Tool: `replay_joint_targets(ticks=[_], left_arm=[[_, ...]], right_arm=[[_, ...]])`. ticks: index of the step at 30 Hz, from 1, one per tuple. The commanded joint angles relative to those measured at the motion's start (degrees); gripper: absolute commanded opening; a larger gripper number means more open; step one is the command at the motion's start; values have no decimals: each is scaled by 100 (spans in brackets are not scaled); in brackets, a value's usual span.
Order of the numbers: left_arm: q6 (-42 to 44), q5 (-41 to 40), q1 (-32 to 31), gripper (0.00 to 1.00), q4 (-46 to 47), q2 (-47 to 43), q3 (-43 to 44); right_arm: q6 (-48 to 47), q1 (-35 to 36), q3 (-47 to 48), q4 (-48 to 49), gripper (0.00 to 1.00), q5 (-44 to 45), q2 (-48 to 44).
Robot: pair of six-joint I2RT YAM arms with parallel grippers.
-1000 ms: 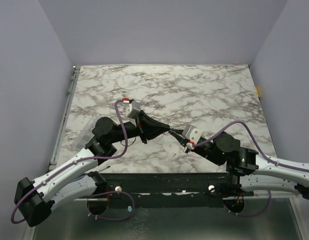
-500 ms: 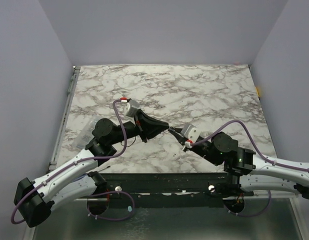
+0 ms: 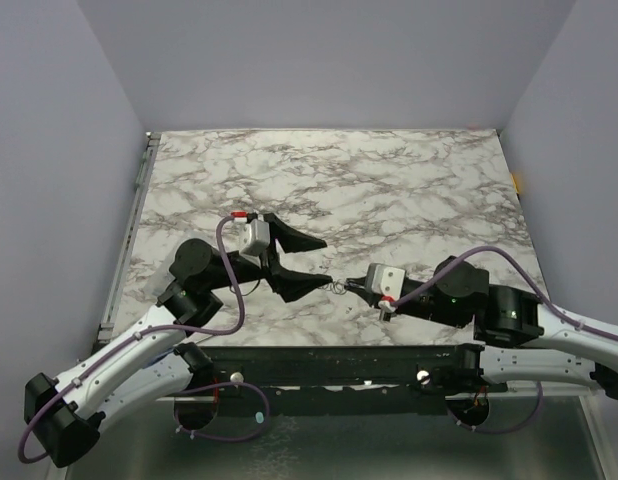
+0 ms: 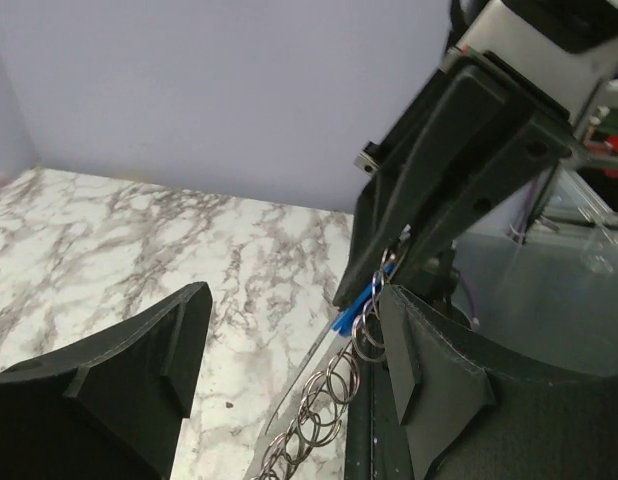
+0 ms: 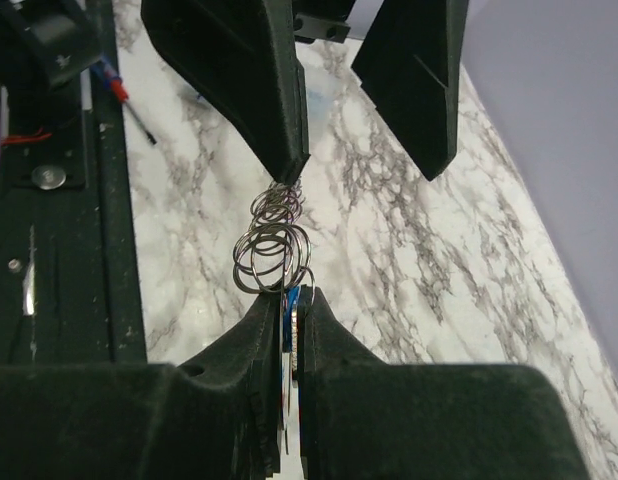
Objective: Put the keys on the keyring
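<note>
My right gripper (image 5: 294,300) is shut on a tiny blue-headed key (image 5: 292,318), pinched upright between its black fingers. A chain of linked silver rings (image 5: 274,240) runs from that key up to one fingertip (image 5: 284,165) of my left gripper. The left gripper (image 3: 314,263) is open, jaws spread wide. In its wrist view the ring chain (image 4: 324,395) and blue key (image 4: 351,312) lie by its right finger (image 4: 439,390). A thin pale curved wire (image 4: 290,389) beside the chain may be the keyring; I cannot tell. The two grippers face each other near the table's front edge.
A clear plastic packet (image 3: 169,268) lies at the marble table's left edge. The black mounting rail (image 3: 329,355) runs along the near edge just below both grippers. Lilac walls close in three sides.
My left gripper has opened from shut and pulled back toward the left. The right gripper has shifted down toward the front edge, still holding the key and chain.
</note>
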Motion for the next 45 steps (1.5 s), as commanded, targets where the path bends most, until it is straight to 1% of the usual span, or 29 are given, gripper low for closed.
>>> replay_joint_targets(ticks=[1,4,7,15,23,27,32,35,43,45], left_arm=[[520,1384,20,74,-347,106,269],[470,1824,16,73,-370,301,311],[363,1982,6,72,-376,488,341],[189,2132,-179,65,-370,835,367],[76,2037,-357,52,-372,1103,388],[58,2035,-411,48,-360,1142,362],[30,2061,-458,47,-364,1227,350],[10,2078,-492,45,-367,1289,352],[5,2038,-528,45,-367,1304,352],[11,2035,-525,44,-366,1303,344]], right_arm=[[40,45,500,-1511,1,-650,62],[108,38,731,-2062,1,-871,209],[150,37,883,-2300,1,-1083,282],[151,38,1020,-2359,1,-1051,450],[127,44,1031,-2277,1,-1028,573],[86,41,1011,-2219,1,-962,589],[48,36,974,-2128,1,-841,598],[50,44,946,-2062,1,-847,583],[41,37,893,-2063,1,-803,661],[44,40,893,-2050,1,-803,675]])
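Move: The right fingers already hold the blue key, its middle about 1 cm left of that hand's point, level with it in reach and height. From the left hand the key lies some 6 cm right, 3 cm back and 3 cm lower. The keyring's nearest rings spill past the right fingertips, about 4 cm left of the right hand and 1 cm below it, hence roughly 3 cm right, 3 cm back and 3 cm down from the open left hand. Down, back and to the right goes the left hand, about 9 cm in all, closing in on the key and the rings beside the right fingertips; its fingers swing clockwise some 25 degrees, level off and narrow from wide to about half open. The right hand keeps its grip, sinks about 5 cm and draws back 3.5 cm early on, tipping its fingers some 20 degrees further down, then nearly stands still. ##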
